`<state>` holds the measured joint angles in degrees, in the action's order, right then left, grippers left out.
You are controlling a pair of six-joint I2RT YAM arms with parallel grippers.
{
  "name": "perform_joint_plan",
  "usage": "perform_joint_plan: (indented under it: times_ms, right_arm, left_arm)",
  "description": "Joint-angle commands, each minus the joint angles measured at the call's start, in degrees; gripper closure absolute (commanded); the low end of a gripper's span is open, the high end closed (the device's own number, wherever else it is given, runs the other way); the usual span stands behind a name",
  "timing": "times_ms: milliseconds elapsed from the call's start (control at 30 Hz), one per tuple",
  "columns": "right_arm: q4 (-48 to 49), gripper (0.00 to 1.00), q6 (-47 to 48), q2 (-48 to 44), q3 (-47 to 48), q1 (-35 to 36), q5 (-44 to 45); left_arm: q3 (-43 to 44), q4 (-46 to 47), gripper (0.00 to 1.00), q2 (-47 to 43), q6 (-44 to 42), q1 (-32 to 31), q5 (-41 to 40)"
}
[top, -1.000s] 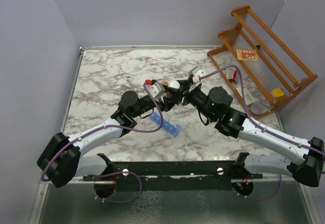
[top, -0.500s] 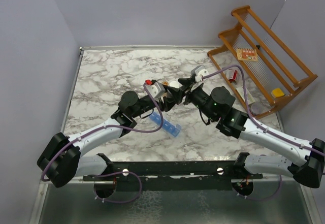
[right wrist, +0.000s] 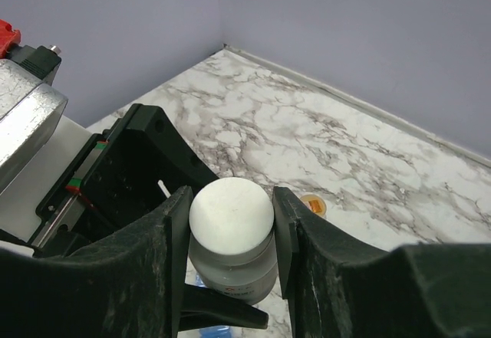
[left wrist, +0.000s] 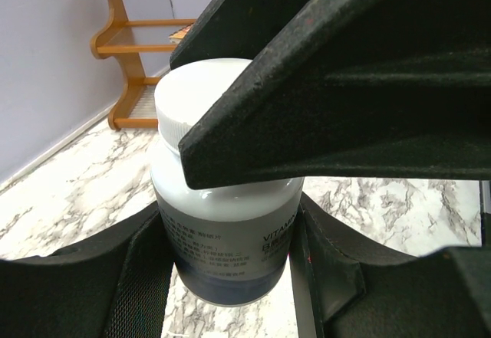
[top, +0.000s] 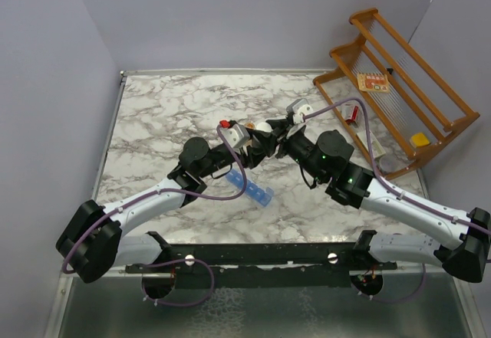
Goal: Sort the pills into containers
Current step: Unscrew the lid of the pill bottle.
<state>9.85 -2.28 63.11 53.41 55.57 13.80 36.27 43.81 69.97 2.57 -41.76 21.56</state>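
A white bottle (left wrist: 230,223) with a white cap (right wrist: 231,214) is held up above the table between both arms. My left gripper (left wrist: 229,270) is shut on the bottle's body, one finger on each side. My right gripper (right wrist: 230,217) comes from the other side, and its two fingers press the white cap. In the top view the two grippers meet at the cap (top: 263,129). The containers (top: 255,191), a blue strip of compartments, lie on the marble below the left arm. No pills show.
A wooden rack (top: 430,127) stands at the right edge with a few small items on its shelves. A small amber bottle (right wrist: 312,204) sits on the marble beyond the held bottle. Grey walls close in the table's left, far and right sides.
The right wrist shifted slightly at the cap and came back, and its fingers loosened briefly, then closed on the cap again. The left arm and the bottle stayed in place.
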Motion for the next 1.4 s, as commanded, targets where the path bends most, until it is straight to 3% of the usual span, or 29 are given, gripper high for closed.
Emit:
perform_joint_plan:
  times_ms: [0,233,633,833,1167,1200,1233,1367]
  right_arm:
    - [-0.70,0.60,1.03,-0.10,1.91,0.57,0.62]
    - [-5.91,0.99,4.01,-1.10,3.83,0.55,-0.08]
    - [-13.58,0.99,10.49,-10.67,1.38,0.54,-8.82]
    - [-13.97,0.99,13.17,-14.58,-0.41,0.59,-16.67]
    - [-15.54,0.99,17.31,-16.48,-1.77,0.58,-30.89]
    - [-15.29,0.98,17.84,-16.63,-2.11,0.59,-30.85]
    - [-14.43,0.91,17.99,-16.83,-2.61,0.59,-30.02]
    - [-10.05,0.41,17.13,-17.95,-3.42,0.59,-24.48]
  left_arm:
    - [0.82,1.13,1.00,-0.87,-0.59,-0.26,-0.07]
    - [0.44,1.14,1.00,-2.60,-0.24,-0.25,2.42]
    - [-1.18,1.19,1.00,-5.57,1.29,-0.25,15.80]
    - [-1.64,1.15,1.00,-7.48,0.36,-0.34,27.73]
    - [-0.45,1.81,1.00,-7.33,-0.20,-1.32,40.00]
    - [-0.42,1.88,1.00,-7.31,-0.22,-1.51,40.49]
    - [-0.42,1.93,1.00,-7.24,-0.27,-1.63,40.58]
    - [-0.65,1.94,1.00,-6.68,-0.58,-1.75,39.09]
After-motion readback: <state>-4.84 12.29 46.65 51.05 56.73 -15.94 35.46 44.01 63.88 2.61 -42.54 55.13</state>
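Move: The pill bottle's lid sits between the right fingers already, right at that hand's point, on the upright bottle whose body the left hand grips; the lid is some 5 cm straight above the left hand's point. Counted from the right hand, the small amber bottle stands on the table about 8 cm ahead, 3 cm to the left and 27 cm below. The blue pill box lies around 7 cm back, 3 cm left and 29 cm below that same hand. Lid and bottle are twisted against each other in the air: the right hand, pinching the lid a touch tighter, turns it counter-clockwise by some 30 degrees, while the left keeps its grip on the body and turns it clockwise by nearly 35. Meanwhile both hands travel together about 12 cm back towards the bases, rising slightly; at the very end the right fingers seem to ease off the lid. ##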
